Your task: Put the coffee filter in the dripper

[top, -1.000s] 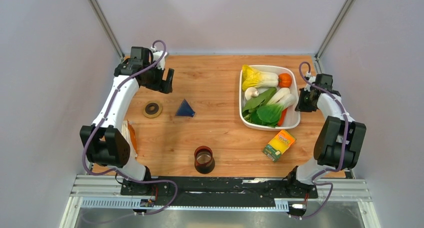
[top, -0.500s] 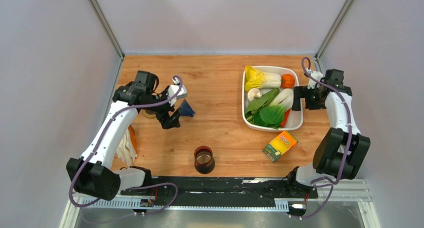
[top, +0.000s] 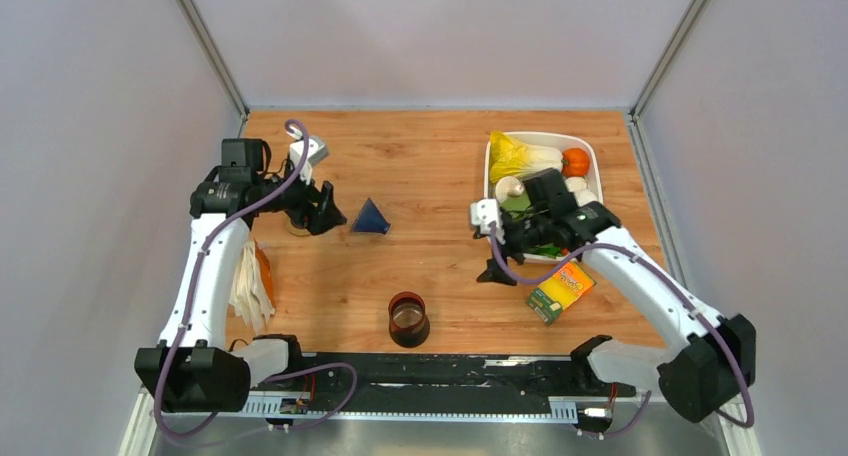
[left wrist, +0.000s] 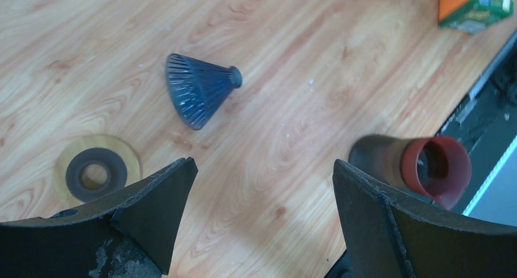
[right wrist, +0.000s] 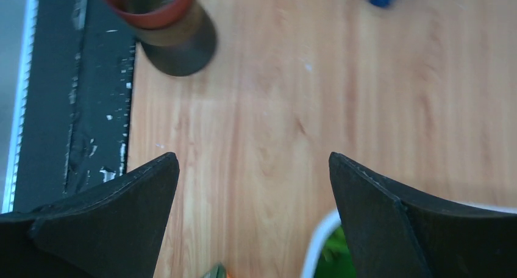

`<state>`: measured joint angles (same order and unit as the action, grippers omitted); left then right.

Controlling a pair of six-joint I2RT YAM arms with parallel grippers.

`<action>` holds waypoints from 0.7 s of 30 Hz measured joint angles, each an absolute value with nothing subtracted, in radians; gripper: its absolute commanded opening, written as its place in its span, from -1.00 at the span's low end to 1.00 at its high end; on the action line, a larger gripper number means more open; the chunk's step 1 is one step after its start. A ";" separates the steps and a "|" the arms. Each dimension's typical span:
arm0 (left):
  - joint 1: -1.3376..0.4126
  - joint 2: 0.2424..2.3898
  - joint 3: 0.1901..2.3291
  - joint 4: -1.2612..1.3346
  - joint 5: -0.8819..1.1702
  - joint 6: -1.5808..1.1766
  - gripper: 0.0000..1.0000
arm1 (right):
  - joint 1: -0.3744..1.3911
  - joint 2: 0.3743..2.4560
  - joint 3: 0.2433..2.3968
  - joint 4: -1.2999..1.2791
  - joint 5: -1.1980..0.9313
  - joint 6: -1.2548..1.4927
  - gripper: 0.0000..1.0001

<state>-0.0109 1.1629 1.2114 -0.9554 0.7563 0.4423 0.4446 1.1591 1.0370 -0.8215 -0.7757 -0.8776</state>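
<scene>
The dripper (top: 408,319), red on top with a dark base, stands upright near the table's front edge; it also shows in the left wrist view (left wrist: 427,165) and the right wrist view (right wrist: 164,16). The white coffee filter (top: 248,288) lies at the table's left edge beside the left arm. My left gripper (top: 322,214) (left wrist: 262,164) hangs open over bare wood between the tape roll and the blue cone, holding nothing. My right gripper (top: 497,251) (right wrist: 253,156) is open and empty above the table, just left of the tub's near corner.
A small dark blue ribbed cone (top: 371,217) (left wrist: 198,89) lies on its side mid-table. A tape roll (top: 300,221) (left wrist: 96,175) sits next to the left gripper. The white tub (top: 540,134) of vegetables is at the back right, with an orange-green carton (top: 558,289) in front of it.
The right arm has swung from the tub's right side across to its near-left corner. The left gripper has come forward from the back left to beside the tape roll.
</scene>
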 measured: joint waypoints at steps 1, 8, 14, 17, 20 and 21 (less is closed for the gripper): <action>0.007 1.163 1.215 -0.944 0.759 0.421 0.87 | 0.488 1.180 1.021 -0.811 -0.796 -0.902 1.00; 0.040 1.143 1.221 -0.906 0.707 0.342 0.87 | 0.710 1.424 1.010 -0.736 -0.898 -1.055 1.00; 0.041 1.100 1.221 -0.907 0.680 0.334 0.87 | 0.806 1.546 1.041 -0.719 -0.926 -1.116 1.00; 0.041 1.086 1.221 -0.908 0.676 0.335 0.87 | 0.850 1.584 1.068 -0.704 -0.935 -1.127 1.00; 0.041 1.080 1.221 -0.908 0.675 0.338 0.87 | 0.887 1.619 1.097 -0.682 -0.938 -1.127 1.00; 0.041 1.079 1.221 -0.909 0.675 0.338 0.87 | 0.896 1.629 1.106 -0.675 -0.939 -1.127 1.00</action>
<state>0.0410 1.0786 1.2205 -0.9089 0.6746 0.3382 0.8955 1.6287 1.1057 -0.6746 -0.9386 -1.1267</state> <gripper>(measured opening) 0.935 0.998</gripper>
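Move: The glass carafe with the brown rim stands about 12 cm back and 16 cm left of the open right hand, some 14 cm below. From that hand, the blue dripper lies about 14 cm ahead and 24 cm left, 16 cm down; the orange-green box is roughly 5 cm back, 16 cm right and 16 cm down. From the left hand, the carafe is about 17 cm back, 13 cm right and 18 cm down. The carafe is what the right hand closes in on: it swings left about 13 cm and back some 9 cm, sinking about 8 cm early on and running nearly level at the end. The wrist turns roughly 40 degrees counter-clockwise; the fingers stay wide open beside the rim, touch not visible. The left hand, still open and empty, drifts a little left and up. ##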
